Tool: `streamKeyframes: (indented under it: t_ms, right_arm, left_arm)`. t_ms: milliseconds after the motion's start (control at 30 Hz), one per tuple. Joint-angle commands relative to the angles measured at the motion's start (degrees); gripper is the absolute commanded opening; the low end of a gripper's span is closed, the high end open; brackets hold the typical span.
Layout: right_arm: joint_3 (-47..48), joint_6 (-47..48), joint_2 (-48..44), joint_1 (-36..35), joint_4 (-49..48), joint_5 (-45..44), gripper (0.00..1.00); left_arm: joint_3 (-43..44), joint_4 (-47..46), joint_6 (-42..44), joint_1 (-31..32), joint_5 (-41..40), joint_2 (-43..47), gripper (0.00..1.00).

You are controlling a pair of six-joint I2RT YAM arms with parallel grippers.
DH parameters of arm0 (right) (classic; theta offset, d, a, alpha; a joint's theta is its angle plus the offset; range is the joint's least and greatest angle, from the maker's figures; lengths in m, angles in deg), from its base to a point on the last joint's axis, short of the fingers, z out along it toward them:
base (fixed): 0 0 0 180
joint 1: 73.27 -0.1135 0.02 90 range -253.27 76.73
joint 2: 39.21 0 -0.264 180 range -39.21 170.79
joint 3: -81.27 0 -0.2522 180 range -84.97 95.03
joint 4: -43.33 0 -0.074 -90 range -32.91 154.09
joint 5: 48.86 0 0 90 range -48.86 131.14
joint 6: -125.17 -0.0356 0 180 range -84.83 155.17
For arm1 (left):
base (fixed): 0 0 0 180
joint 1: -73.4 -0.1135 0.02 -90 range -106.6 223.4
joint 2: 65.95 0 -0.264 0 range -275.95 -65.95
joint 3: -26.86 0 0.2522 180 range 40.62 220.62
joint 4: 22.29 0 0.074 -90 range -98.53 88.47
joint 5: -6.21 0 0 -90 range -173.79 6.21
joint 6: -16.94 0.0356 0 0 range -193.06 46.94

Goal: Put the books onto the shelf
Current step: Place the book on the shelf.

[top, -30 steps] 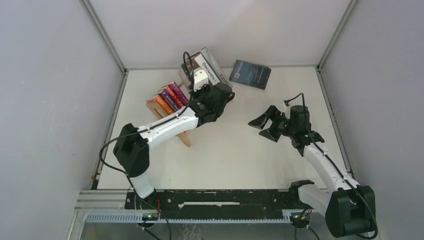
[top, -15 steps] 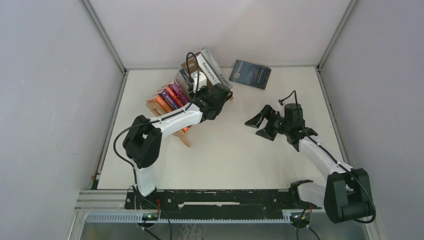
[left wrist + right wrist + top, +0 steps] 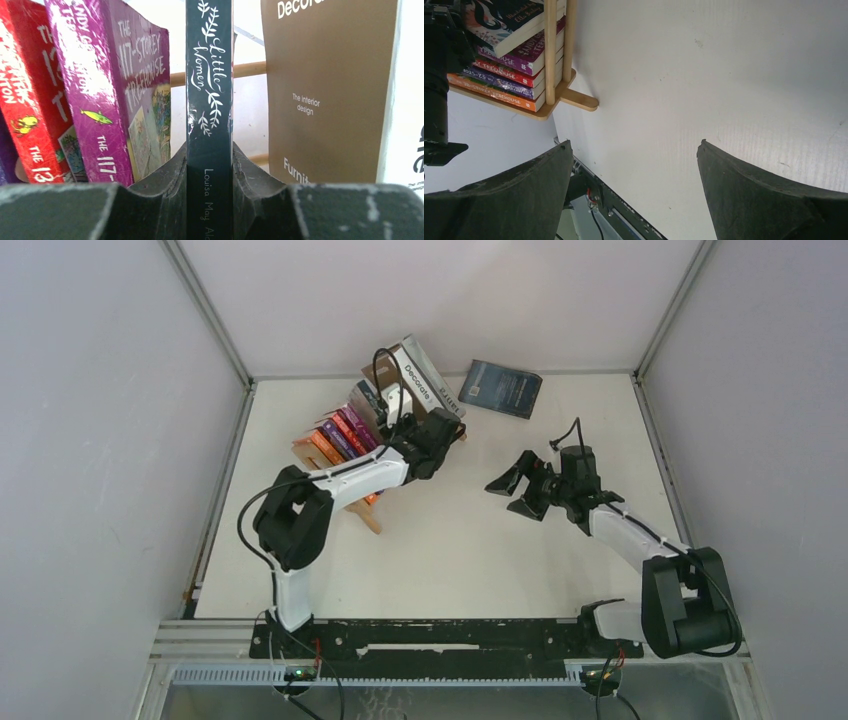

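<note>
My left gripper (image 3: 209, 165) is shut on the spine of a dark blue book, "Little Women" (image 3: 209, 90), and holds it upright at the shelf (image 3: 372, 516). The book stands between a purple paperback (image 3: 115, 90) on its left and a thick brown book (image 3: 325, 90) on its right, apart from both. A red paperback (image 3: 25, 100) is further left, and a shelf rail (image 3: 250, 69) shows behind. From above, orange, purple and red books (image 3: 335, 438) fill the rack. Another dark blue book (image 3: 500, 388) lies flat at the back. My right gripper (image 3: 515, 485) hangs open over bare table.
The brown book (image 3: 425, 380) leans at the rack's far end near the back wall. The right wrist view shows the rack's wooden foot (image 3: 579, 100) and stacked books (image 3: 509, 75) at upper left, with my left arm (image 3: 439, 75) beside them.
My left gripper has lowered the dark blue book at the rack. The right gripper has drifted a little left, still open.
</note>
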Motion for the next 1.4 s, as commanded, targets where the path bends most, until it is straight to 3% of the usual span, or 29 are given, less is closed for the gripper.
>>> streamKeyframes:
  t_ms: [0,267,433,600,733,1367]
  right_arm:
    - [2.1,1.9,1.4,-0.4,-4.6,0.7,1.0]
    - [2.1,2.2,3.6,-0.4,-6.0,1.5,1.0]
    - [2.7,2.5,4.0,-0.4,-5.4,1.9,1.0]
    - [3.8,2.8,3.7,-0.6,-4.3,1.7,1.0]
    - [3.9,2.6,3.3,-1.0,-4.2,1.2,1.0]
    - [3.9,3.9,1.0,-4.6,-1.3,-2.7,1.0]
  left_arm:
    - [1.6,-3.8,-3.4,-0.1,-6.3,-0.3,0.0]
    - [1.5,6.1,-14.0,0.3,-7.6,-1.6,0.03]
    - [2.2,10.3,-17.2,0.8,-6.8,-1.4,0.33]
    - [3.9,13.8,-17.9,1.5,-6.1,-0.7,0.52]
    - [4.7,14.7,-17.4,2.0,-5.9,0.4,0.57]
    - [7.2,14.5,-13.4,3.7,-7.6,5.6,0.56]
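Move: The left hand pinches Little Women by its spine; its place in the shelf is the gap some 4 cm ahead, 3 cm left and about level. The purple 117-Storey book stands roughly 1 cm ahead and 7 cm left of the hand, Decorate about 9 cm ahead and 3 cm right, both near hand height. From the right hand, that gap lies some 17 cm ahead, 24 cm left and 8 cm higher. The left hand lowers Little Women about 2 cm, opens and releases, then backs off and rises about 4 cm. ##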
